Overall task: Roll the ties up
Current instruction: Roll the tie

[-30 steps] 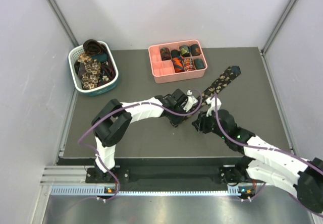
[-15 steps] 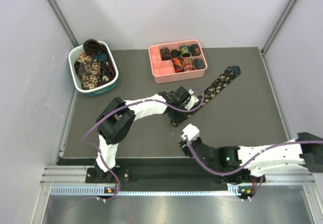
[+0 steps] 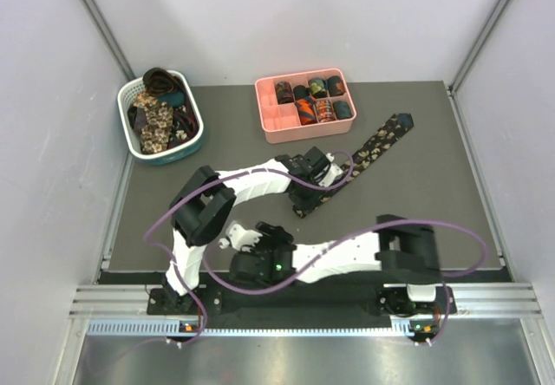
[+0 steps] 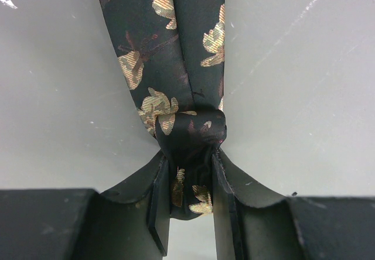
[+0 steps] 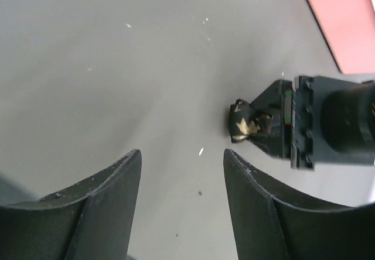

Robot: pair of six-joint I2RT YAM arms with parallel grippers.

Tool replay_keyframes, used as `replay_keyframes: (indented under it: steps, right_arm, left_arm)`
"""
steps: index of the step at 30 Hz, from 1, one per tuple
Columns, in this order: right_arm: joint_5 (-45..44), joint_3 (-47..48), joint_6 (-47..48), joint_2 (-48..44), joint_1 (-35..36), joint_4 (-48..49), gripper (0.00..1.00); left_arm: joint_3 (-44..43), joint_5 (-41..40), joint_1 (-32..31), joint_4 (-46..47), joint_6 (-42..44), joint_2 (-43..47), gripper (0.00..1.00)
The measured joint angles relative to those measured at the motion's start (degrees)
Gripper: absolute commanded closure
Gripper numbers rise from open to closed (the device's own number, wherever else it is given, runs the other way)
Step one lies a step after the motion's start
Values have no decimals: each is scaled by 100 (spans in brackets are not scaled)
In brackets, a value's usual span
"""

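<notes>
A dark tie with beige flowers (image 3: 375, 146) lies slantwise on the grey table, its wide end at the far right. Its near end (image 4: 190, 132) is bunched into a small fold. My left gripper (image 4: 190, 175) is shut on that fold, and in the top view it (image 3: 306, 201) sits at the tie's near tip. My right gripper (image 5: 182, 154) hangs open and empty over bare table; in the top view it (image 3: 232, 236) is near the front edge, left of the tie. Its camera sees the left gripper's tip holding the tie fold (image 5: 245, 125).
A pink divided tray (image 3: 269, 125) at the back holds several rolled ties (image 3: 316, 107). A white-and-teal basket (image 3: 130, 138) at the back left holds several loose ties (image 3: 156, 116). The right arm (image 3: 347, 255) lies across the table's front edge.
My right arm swung from beside the tie down and across the front of the table to the left, and its jaws widened. The left gripper kept hold of the tie's end.
</notes>
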State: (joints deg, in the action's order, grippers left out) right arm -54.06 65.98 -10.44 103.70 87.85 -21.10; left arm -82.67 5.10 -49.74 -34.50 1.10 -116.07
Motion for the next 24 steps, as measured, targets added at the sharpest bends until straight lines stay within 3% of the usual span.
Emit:
replay_keyframes:
  steps: [8,24]
  right_arm:
    - [-61,1416,2,1276,-713,-1753,41]
    - [-59,1508,605,1585,-1311,-1998,45]
  left_arm:
    - [-334,0,0,-376,-63,-195,75]
    - [-800,33,4,-918,-197,-461,74]
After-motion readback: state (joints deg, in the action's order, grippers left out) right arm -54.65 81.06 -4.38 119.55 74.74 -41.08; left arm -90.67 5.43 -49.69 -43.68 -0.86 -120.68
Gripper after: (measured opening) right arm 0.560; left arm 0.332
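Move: The left hand already pinches the rolled end of the tie right between its fingers. That roll lies about 10 cm ahead of the open right hand, 7 cm to its right and some 6 cm below. The flat tail's far end is roughly 23 cm ahead of the roll and 27 cm to its right; the pink tray's middle is about 27 cm straight ahead of the roll. Right hand swings 10 cm forward-right and down, left side rolling down, towards the roll the left hand keeps pinched. ##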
